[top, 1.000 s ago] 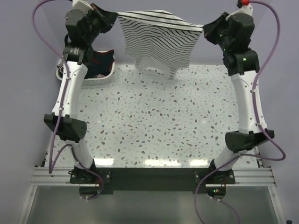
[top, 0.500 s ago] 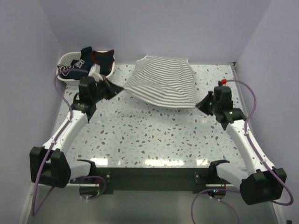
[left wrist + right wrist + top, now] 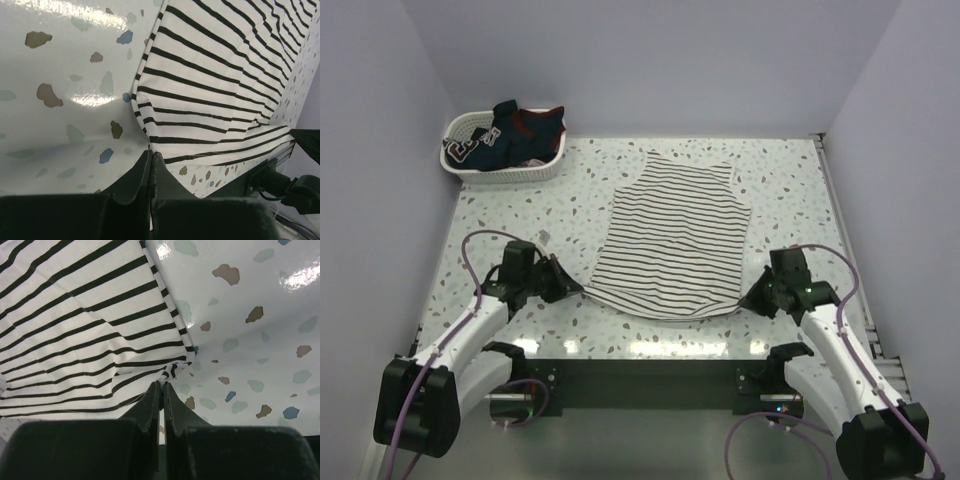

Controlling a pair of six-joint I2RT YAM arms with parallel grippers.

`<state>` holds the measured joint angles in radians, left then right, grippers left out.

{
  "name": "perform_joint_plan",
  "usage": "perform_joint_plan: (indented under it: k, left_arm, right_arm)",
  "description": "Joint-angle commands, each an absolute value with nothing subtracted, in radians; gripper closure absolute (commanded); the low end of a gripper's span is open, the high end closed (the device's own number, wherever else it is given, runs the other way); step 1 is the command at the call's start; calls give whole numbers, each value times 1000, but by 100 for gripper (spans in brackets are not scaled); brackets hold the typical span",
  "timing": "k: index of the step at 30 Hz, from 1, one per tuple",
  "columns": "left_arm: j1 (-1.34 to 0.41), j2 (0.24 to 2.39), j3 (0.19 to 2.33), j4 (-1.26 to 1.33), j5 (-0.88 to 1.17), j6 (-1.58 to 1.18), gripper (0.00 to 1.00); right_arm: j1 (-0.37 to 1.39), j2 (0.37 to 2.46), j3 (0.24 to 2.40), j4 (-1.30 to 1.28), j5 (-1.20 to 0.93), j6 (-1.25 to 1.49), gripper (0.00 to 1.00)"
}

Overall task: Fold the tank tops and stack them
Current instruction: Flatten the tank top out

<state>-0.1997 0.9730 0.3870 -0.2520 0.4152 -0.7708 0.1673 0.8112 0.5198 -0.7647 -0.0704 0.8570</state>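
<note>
A white tank top with thin dark stripes (image 3: 675, 240) lies spread flat on the speckled table, straps at the far end and hem near the arms. My left gripper (image 3: 578, 289) is shut on the hem's near left corner (image 3: 148, 145). On the other side my right gripper (image 3: 744, 302) is shut on the near right corner, where the cloth bunches a little at the fingertips (image 3: 172, 371). A dark navy tank top with red trim (image 3: 525, 128) sits in the white basket (image 3: 500, 165) at the far left.
The basket stands at the table's back left corner with other dark cloth heaped in it. Purple walls close in the table (image 3: 510, 230) on the left, far and right sides. The black mounting rail (image 3: 640, 375) runs along the near edge.
Both arms have come down and toward the near edge, pulling the striped tank top from hanging in the air to lying flat on the table. Both grippers stayed shut on its corners.
</note>
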Motion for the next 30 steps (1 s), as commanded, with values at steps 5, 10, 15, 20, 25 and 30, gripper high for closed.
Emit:
perform_joint_plan:
  k: [5,10,15,20,25,30]
  left_arm:
    - [-204,940,437,-425,431,-678,100]
    - [-206,927,474,-488,428,-649,100]
    - [-204,927,502,-529,448,-629,100]
    - [-204,963,520,-551,472,-595,99]
    - [-204,979,531,-580,491,-566,80]
    - [-204,947,628,-640,448,-534,52]
  right_arm:
    - [167,662,535,-1020,-89,922,96]
    - [167,577,538,-1156,-90,925,88]
    - [167,548,545,-1250,-95,920,82]
    - [169,594,584,-1278,-72,885,79]
    - [167,604,604,-1273,-68,882,79]
    - [167,661,682,-1183,-34,847,73]
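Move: The tank top's two near hem corners are already pinched, one in each hand, low over the table, its middle about 12 cm ahead and 18 cm right of the left hand, and some 15 cm ahead and 15 cm left of the right. The left corner's landing spot is about 5 cm back and 1 cm left of the left hand, 3 cm below; the right corner's is some 8 cm straight back of the right hand, 3 cm lower. The tank top's hem is drawn back towards the table's front edge and laid down: the right hand goes back some 7 cm, its fingers loosening from the start and releasing its corner, while the left eases back about 3.5 cm, stays shut until late, then opens wide and lets go. Both wrists tip slightly, and each hand lifts a little at the end. ##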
